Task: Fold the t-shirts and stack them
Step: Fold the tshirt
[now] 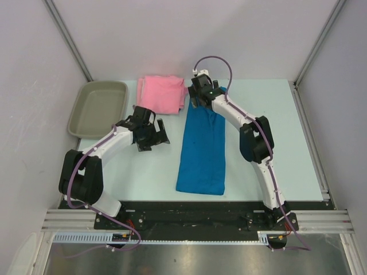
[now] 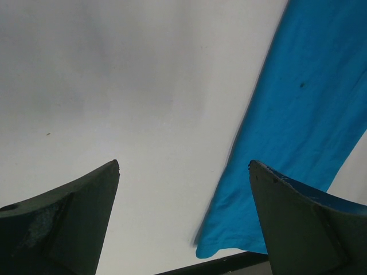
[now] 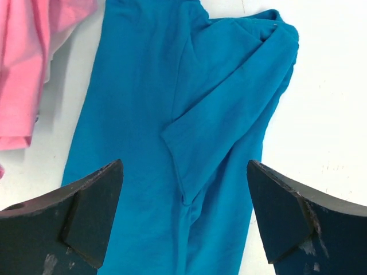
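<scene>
The bright blue t-shirt [image 1: 202,150] lies folded into a long narrow strip down the middle of the table, its sleeve folded in on top [image 3: 229,97]. The light pink t-shirt [image 1: 162,94] lies folded at the back, just left of the blue one's far end; it also shows in the right wrist view [image 3: 23,63]. My right gripper [image 1: 202,104] is open and empty, hovering over the blue shirt's far end [image 3: 184,172]. My left gripper [image 1: 153,139] is open and empty over bare table, left of the blue shirt [image 2: 298,114].
A grey-beige plastic tray [image 1: 98,107] stands at the back left corner. The table's near edge is a black rail [image 1: 195,205]. Grey walls close in the sides and the back.
</scene>
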`<state>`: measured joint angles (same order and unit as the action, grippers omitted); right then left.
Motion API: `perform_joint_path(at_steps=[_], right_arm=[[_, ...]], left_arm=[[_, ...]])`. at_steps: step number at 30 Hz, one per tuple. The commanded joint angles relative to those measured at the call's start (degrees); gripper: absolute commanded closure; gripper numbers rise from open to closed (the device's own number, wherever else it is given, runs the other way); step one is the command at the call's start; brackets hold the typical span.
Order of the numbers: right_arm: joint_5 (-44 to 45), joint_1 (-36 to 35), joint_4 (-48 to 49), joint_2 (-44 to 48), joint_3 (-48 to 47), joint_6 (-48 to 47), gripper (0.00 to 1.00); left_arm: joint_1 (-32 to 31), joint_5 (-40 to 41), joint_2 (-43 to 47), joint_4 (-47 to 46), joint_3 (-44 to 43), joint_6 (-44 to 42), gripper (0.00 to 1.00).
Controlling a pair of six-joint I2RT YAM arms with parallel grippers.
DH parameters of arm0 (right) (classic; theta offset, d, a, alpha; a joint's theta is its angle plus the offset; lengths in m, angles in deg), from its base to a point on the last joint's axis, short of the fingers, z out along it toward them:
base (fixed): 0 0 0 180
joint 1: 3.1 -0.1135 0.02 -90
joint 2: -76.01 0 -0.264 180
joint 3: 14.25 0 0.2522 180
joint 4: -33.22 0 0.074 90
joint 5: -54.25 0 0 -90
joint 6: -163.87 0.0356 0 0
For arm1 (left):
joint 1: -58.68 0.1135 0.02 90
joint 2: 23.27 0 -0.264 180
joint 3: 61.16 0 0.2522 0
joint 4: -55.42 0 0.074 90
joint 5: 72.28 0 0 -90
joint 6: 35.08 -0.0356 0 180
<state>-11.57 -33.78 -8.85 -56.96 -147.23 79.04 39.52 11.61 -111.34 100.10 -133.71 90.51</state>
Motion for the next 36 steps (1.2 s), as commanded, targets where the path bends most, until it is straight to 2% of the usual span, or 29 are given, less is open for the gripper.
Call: perform_joint_path(at_steps=[1, 12, 15, 21, 29, 36], right_arm=[[3.84, -0.61, -3.5, -4.14, -6.01, -4.99, 0.09], [9.12, -2.37, -2.01, -9.59, -7.87, -10.79, 0.32], [9.48, -2.37, -1.83, -10.55, -8.48, -10.97, 0.44], [10.44, -2.37, -1.48, -11.35, -8.75, -10.79, 0.49], [12.03, -1.76, -1.3, -12.4, -9.45, -10.18, 0.65], [10.97, -1.84, -2.44, -12.84, -9.63, -9.65, 0.66]], left_arm=[[0.0, -0.75, 2.38, -1.12, 0.51, 0.0, 0.0], [0.35, -0.31, 1.33, -0.95, 0.34, -0.53, 0.0], [0.44, -0.31, 1.06, -1.12, 0.51, -0.7, 0.0], [0.52, 0.04, 0.89, -0.86, 0.51, -0.79, 0.0], [0.53, 0.22, 0.71, -0.77, 0.69, -0.79, 0.0], [0.53, 0.22, 0.71, -0.51, 0.69, -0.97, 0.0]])
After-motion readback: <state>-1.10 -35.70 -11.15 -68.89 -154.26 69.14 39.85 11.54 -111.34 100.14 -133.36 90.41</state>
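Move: The inner corner of the blue t-shirt's folded-over sleeve lies almost under the right hand, roughly 9 cm below, 2 cm ahead and 1 cm left. That sleeve's outer, far-right corner is about 8 cm ahead of the hand and 8 cm to its right, and the folded pink t-shirt's middle some 7 cm ahead and 19 cm left. From the idle left hand the inner sleeve corner is around 24 cm ahead, 18 cm right and 6 cm below. Sinking towards the folded-over sleeve, the right hand comes down about 6 cm in the first half, then stays low close over the cloth, drifting only slightly forward and right. It rolls some 20 degrees, left side dipping, while its fingers close from nearly wide open to about a third open; contact with the cloth can't be made out. ##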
